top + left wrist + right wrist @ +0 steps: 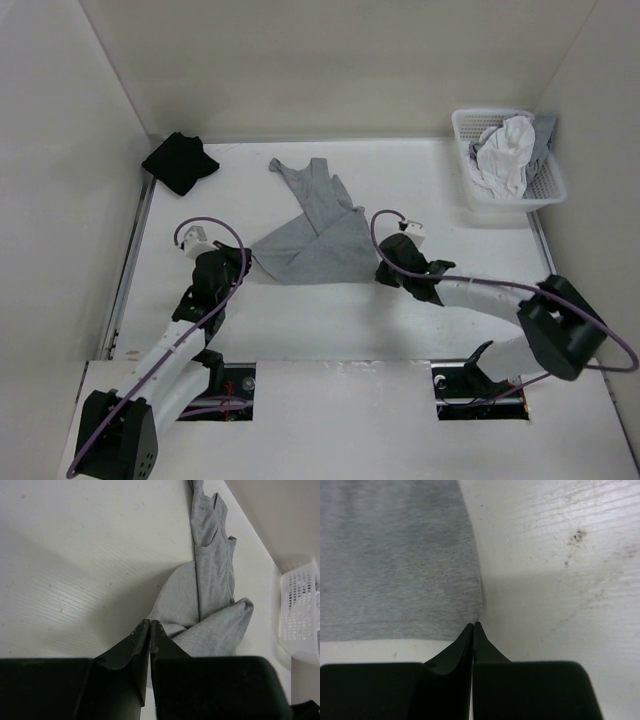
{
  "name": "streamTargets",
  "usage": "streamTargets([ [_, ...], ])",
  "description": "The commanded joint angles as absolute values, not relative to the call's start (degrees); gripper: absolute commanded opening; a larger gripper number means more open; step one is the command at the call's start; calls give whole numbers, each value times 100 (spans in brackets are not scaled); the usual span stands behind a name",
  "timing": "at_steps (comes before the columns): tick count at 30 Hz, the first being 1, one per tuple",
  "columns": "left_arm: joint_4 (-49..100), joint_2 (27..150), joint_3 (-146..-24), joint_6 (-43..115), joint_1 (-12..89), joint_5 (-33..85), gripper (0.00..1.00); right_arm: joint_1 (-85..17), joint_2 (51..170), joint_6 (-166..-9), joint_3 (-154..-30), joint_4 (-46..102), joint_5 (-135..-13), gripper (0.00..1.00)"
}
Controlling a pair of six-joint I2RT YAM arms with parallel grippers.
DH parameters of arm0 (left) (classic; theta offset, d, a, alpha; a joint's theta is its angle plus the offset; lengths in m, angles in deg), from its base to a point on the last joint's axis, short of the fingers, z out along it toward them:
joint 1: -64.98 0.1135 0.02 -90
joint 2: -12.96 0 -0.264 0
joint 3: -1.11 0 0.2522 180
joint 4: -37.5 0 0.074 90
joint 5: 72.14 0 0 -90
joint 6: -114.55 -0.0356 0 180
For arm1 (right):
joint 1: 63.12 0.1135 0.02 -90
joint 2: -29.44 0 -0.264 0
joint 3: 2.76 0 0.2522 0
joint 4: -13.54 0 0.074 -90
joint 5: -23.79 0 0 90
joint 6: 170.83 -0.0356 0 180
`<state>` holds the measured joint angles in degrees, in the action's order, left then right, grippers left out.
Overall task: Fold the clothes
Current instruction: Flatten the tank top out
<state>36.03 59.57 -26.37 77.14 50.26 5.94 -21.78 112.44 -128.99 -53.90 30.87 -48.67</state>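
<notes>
The clothes, one light grey sleeveless top (318, 232), lie partly folded in the middle of the white table, with the straps pointing to the far side. My left gripper (243, 262) is at the top's near left corner. In the left wrist view its tips (150, 622) are pressed together where the bunched fabric (210, 580) ends. My right gripper (384, 268) is at the near right corner. In the right wrist view it (474, 624) is shut exactly where the hem corner of the grey fabric (395, 560) tapers in.
A black cloth bundle (180, 162) lies at the far left corner. A white basket (548, 195) holding pale laundry (505, 155) stands at the far right and also shows in the left wrist view (300, 615). White walls enclose the table.
</notes>
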Motion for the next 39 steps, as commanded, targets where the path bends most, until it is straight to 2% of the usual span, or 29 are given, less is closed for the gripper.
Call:
streamTargets([
  [1, 3544, 5560, -3241, 7702, 5035, 617, 2, -1932, 10145, -12689, -5553, 3404, -4293, 0],
  [6, 2552, 4532, -4409, 7886, 4912, 442, 2, -1326, 8159, -12136, -6781, 5310, -3371, 0],
  [9, 2102, 4162, -5305, 7825, 4806, 143, 2, -843, 7699, -11609, -8089, 6172, -2703, 0],
  [15, 2040, 4388, -7063, 7272, 4779, -455, 1, 177, 8207, -9862, -10919, 6518, -1278, 1],
  [23, 1934, 5381, -9226, 6683, 4841, -596, 1, 266, 9305, -8321, -13032, 5780, -1487, 0],
  [27, 1995, 5935, -9501, 6446, 4788, -613, 1, -557, 9702, -8416, -12877, 5569, -2215, 0],
  [31, 2214, 6699, -8878, 6480, 4998, -614, 1, -2077, 10158, -9302, -12183, 5499, -3803, 0],
  [34, 2514, 7611, -8674, 6760, 5472, -412, 1, -3009, 10781, -9691, -12154, 5253, -4763, 0],
  [36, 2576, 8279, -8936, 6971, 5719, -219, 1, -3371, 11430, -9735, -12609, 5217, -5134, 0],
  [39, 2471, 9115, -9770, 6946, 5869, -25, 1, -3565, 12485, -9665, -13960, 5514, -5328, 0],
])
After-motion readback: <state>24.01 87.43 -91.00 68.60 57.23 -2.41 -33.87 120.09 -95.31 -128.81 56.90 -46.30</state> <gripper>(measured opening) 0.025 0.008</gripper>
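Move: Each hand already pinches a hem corner of the tank top. The tank top's bunched middle lies some 15 cm to the left hand's right, about 7 cm ahead and 9 cm lower; for the right hand it lies about 10 cm ahead and 12 cm to its left, barely below. The black cloth is roughly 22 cm ahead of the left hand and 17 cm to its left. The white basket is some 26 cm ahead of the right hand and 29 cm to its right. Keeping their pinch on the two hem corners, both hands whip the tank top up together by some 50 cm, easing back towards the bases and a little apart, the fingers tipping sharply upward. Then both reverse and swing forward and down, the fingertips dipping again, carrying the hem fast towards the table's far edge, about 20 cm forward from the rearmost point. ##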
